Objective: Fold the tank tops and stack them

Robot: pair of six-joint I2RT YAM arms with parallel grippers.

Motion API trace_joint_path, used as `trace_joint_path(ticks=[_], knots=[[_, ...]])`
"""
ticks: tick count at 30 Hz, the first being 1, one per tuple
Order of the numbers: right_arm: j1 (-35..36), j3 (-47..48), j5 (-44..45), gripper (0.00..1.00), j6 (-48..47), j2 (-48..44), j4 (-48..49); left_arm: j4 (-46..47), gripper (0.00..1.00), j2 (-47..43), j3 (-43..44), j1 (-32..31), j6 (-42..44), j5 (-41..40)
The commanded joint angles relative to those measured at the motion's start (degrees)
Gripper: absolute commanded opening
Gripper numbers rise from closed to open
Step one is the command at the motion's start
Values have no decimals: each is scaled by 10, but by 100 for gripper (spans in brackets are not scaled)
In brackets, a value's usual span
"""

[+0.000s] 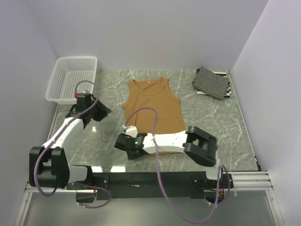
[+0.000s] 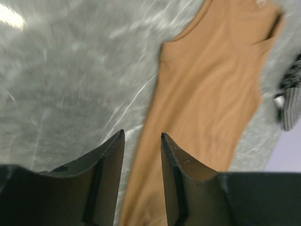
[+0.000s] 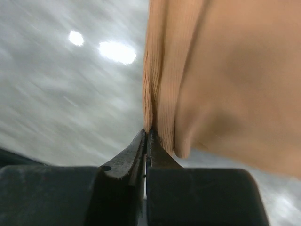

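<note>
The plain tan tank top (image 1: 153, 106) lies spread flat in the middle of the table, neck towards the back. My right gripper (image 1: 126, 141) is at its near left hem corner. In the right wrist view the jaws (image 3: 146, 132) are shut, with the bunched hem of the tan fabric (image 3: 225, 84) pinched at their tips. My left gripper (image 1: 96, 113) hovers open to the left of the top. In the left wrist view its fingertips (image 2: 142, 135) frame the tan top's (image 2: 211, 94) left edge with nothing between them. A folded thin-striped tank top (image 1: 212, 82) rests at the back right.
A white mesh basket (image 1: 73, 77) stands at the back left, close behind the left gripper. A bold black-and-white striped edge (image 1: 227, 90) shows under the folded pile. The marble tabletop (image 1: 216, 122) is walled on three sides.
</note>
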Motion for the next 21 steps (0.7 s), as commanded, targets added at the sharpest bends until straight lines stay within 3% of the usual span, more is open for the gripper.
trace_joint_path(ticks=[1, 5, 9, 21], knots=[[4, -76, -17, 0, 1, -91, 43, 90, 43, 19, -26, -48, -46, -32], [5, -143, -43, 0, 11, -155, 76, 130, 45, 89, -27, -88, -54, -47], [5, -151, -47, 0, 14, -168, 76, 145, 45, 142, 1, -122, -48, -70], [9, -154, -69, 0, 17, -180, 90, 150, 42, 254, 74, -127, -27, -100]])
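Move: The tank top's left armpit corner lies about 6 cm ahead of the open left hand, 6 cm to its right and some 12 cm below. The left shoulder strap is around 17 cm ahead and 9 cm to the right; the empty basket's middle is about 16 cm ahead and 17 cm to the left, roughly 9 cm lower. From the right hand, already pinching the left hem corner, that armpit corner is some 27 cm ahead and 3 cm left, at nearly table height; the near table edge runs about 6 cm straight behind. The left hand sinks about 9 cm towards the armpit corner, swinging some 6 cm right as it drops and then levelling out to reach 4 cm forward, fingers kept partly open with the tank top's side edge between them in its view. The right hand keeps its pinch on the left hem corner, draws it right and back towards the near table edge and lifts it some 3 to 4 cm, easing slightly back to its left after the first pull and rolling left side up by about 10 degrees. ##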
